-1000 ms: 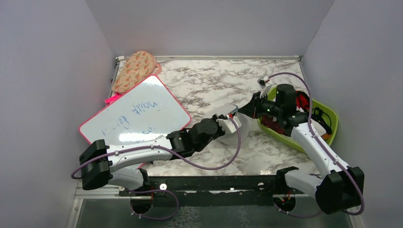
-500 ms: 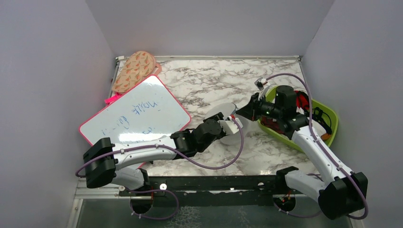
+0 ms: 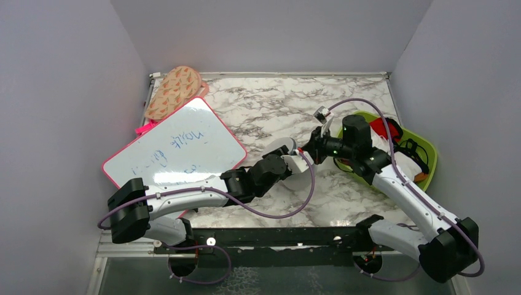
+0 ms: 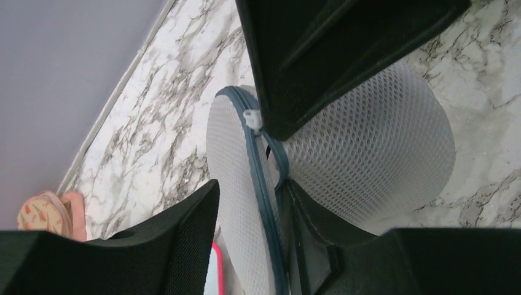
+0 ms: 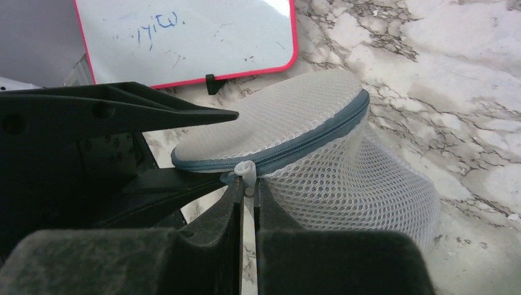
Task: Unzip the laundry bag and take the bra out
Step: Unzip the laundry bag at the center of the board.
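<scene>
The laundry bag (image 5: 332, 153), a white mesh drum with a blue-grey zipper, lies tilted on the marble table between both grippers. It is mostly covered in the top view (image 3: 281, 146). My right gripper (image 5: 247, 189) is shut on the white zipper pull (image 5: 247, 172) at the rim; from above it (image 3: 311, 151) sits at the bag's right side. My left gripper (image 4: 258, 224) is open, its jaws standing on either side of the bag's zippered rim (image 4: 261, 184). One of its fingers (image 4: 178, 239) stands off the mesh lid. The bra is hidden.
A pink-framed whiteboard (image 3: 175, 147) lies left of the bag under the left arm. A patterned slipper (image 3: 174, 92) sits at the back left. The lime-green tray (image 3: 430, 161) with red and white cloths is behind the right arm. Grey walls close in three sides.
My left gripper has gone from shut to open around the bag's rim. My right gripper has moved left, still pinching the zipper pull.
</scene>
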Robot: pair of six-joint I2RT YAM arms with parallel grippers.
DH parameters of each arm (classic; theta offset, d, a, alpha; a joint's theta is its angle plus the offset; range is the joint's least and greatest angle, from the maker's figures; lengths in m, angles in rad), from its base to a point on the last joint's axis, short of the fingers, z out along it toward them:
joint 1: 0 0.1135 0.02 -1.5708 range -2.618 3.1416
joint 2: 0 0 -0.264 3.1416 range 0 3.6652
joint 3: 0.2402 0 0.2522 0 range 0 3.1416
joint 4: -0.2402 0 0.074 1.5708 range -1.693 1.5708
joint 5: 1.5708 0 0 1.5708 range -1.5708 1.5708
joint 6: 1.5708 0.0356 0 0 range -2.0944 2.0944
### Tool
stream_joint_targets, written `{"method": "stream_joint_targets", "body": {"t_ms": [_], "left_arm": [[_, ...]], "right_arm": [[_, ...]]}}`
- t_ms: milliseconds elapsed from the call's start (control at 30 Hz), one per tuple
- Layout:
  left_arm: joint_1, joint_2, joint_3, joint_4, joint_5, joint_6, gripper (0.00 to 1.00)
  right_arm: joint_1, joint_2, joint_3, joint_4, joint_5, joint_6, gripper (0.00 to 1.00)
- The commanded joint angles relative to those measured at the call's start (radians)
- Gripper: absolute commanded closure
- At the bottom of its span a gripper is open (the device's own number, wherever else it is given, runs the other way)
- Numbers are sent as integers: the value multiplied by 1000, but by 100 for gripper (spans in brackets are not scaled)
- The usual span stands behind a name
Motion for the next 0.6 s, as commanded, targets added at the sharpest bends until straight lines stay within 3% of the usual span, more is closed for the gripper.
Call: {"method": "stream_joint_targets", "body": {"t_ms": [0,267,567], "left_arm": [[-5,-10,33,8,-31,-6,70],[-4,-31,14,33,-58,17,100],[-5,-63,-9,62,-86,37,100]], "right_arm": [[56,-16,4,22,58,16,99],[61,-36,3,1,120,36,99],[4,-5,68,-99,301,22,99]]}}
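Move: The laundry bag's zipper edge runs right at the left hand's open fingers, about 1 cm below the hand point. The zipper pull, already pinched in the right fingers, is some 3 cm ahead and 3 cm right of the left hand. From the right hand, the still-closed zip lies about 4 cm ahead and 3 cm left, level in height; the green basket's middle is roughly 28 cm right, 1 cm back and 12 cm lower. Left fingers shut on the zipper edge; right, gripping the pull, goes back-left 1 cm, then forward-right 2 cm. ##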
